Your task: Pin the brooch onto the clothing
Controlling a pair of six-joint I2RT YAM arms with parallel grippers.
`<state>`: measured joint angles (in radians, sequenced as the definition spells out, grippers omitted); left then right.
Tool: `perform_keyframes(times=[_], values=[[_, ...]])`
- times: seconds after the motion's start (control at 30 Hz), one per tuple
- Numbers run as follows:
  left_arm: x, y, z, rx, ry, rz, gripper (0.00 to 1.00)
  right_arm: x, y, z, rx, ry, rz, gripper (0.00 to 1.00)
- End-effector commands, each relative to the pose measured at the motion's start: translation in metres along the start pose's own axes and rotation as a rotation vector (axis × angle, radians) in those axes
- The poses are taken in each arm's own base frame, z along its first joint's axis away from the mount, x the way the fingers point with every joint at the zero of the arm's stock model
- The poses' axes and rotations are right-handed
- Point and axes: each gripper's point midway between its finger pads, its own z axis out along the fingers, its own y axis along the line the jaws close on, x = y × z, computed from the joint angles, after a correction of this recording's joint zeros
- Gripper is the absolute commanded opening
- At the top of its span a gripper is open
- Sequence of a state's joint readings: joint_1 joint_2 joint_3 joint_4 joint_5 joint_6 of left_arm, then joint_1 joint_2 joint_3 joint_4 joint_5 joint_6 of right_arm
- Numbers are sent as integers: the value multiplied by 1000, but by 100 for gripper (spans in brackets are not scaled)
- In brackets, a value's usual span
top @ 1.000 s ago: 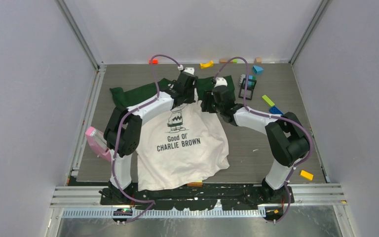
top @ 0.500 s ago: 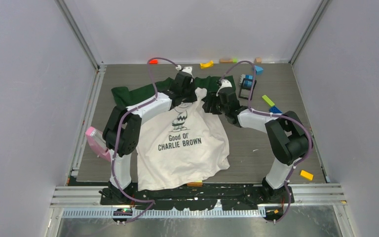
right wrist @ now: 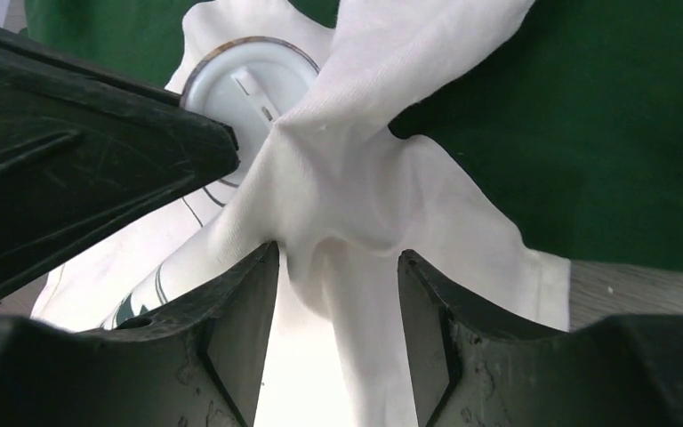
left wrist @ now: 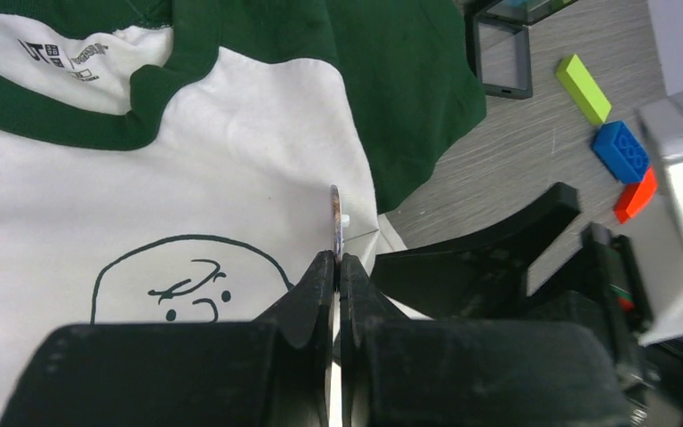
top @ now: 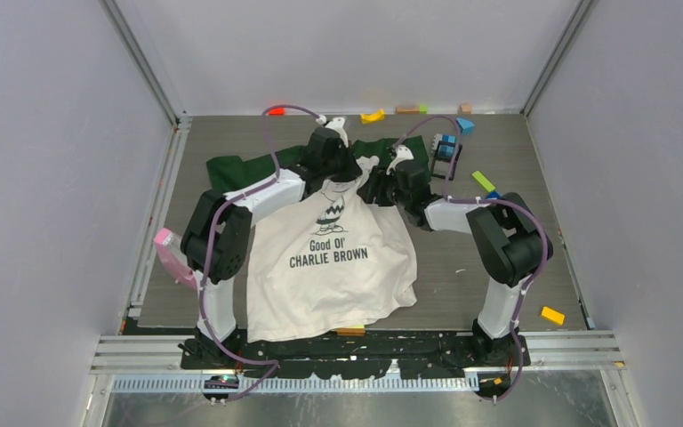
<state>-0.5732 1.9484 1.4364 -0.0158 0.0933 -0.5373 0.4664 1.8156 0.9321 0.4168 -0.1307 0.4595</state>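
The clothing (top: 338, 276), a white T-shirt with dark green sleeves and collar, lies on the table; the print shows in the left wrist view (left wrist: 231, 160). My left gripper (top: 349, 171) (left wrist: 338, 258) is shut on the brooch (left wrist: 335, 213), seen edge-on over the shirt's right shoulder. In the right wrist view the brooch's white back with a metal rim (right wrist: 240, 84) presses into bunched white cloth (right wrist: 365, 178). My right gripper (top: 375, 185) (right wrist: 338, 258) is open, and a raised fold of that cloth stands between its fingers.
Toy blocks lie along the back and right: yellow (top: 372, 116), a black frame stack (top: 445, 147), green (top: 483, 181) and another yellow (top: 551, 315). A pink object (top: 173, 253) lies at the table's left edge. The two grippers are almost touching.
Both grippers have stayed close together at the shirt's right shoulder. The shirt has shifted slightly and its collar area has bunched up.
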Motion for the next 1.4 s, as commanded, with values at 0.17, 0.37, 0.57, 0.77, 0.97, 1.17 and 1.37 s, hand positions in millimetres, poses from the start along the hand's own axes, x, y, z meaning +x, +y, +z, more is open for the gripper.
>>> perform_keyframes(times=[0.17,0.37,0.57,0.77,0.97,1.17,1.37], values=[[-40,-27,-25,133,-115,-12,0,-23,7,25,-91,-78,-23,34],[-41,-32,-26,189,-107,-15,0,-15,5,26,-112,-49,-33,20],[-31,-39,-22,246,-69,-2,0,-16,8,27,-150,-29,-51,15],[-20,-43,-20,294,-23,37,0,-17,10,27,-182,0,-57,11],[-23,-58,-28,363,-38,60,0,-18,4,27,-189,6,-39,7],[-27,-49,-34,315,-66,49,0,-24,9,17,-200,-8,-36,2],[-36,-22,-43,185,-112,-3,0,-30,16,-1,-207,-21,-21,1]])
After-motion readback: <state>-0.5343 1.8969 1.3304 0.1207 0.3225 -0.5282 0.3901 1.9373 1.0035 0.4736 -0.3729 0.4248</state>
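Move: The left gripper already holds the brooch. The raised fold of the white shirt it is for lies about 2 cm back, 2 cm right and 4 cm below it; the printed face is some 4 cm left, 1 cm back and 10 cm down. For the open right gripper, the fold is about 1 cm ahead, 1 cm left and 1 cm below, with the brooch roughly 2 cm ahead, 3 cm left and 5 cm above, and the green sleeve 8 cm ahead and 8 cm right. Close the right fingers from over half open to nearly shut, pinching the raised white fold beside the brooch, while dipping that gripper about 2 cm and easing it forward; then rise a centimetre, turning slightly counter-clockwise. Keep the brooch gripped in the left hand and draw it back about 2 cm towards the right gripper and a little up, turning some 10 degrees clockwise. ##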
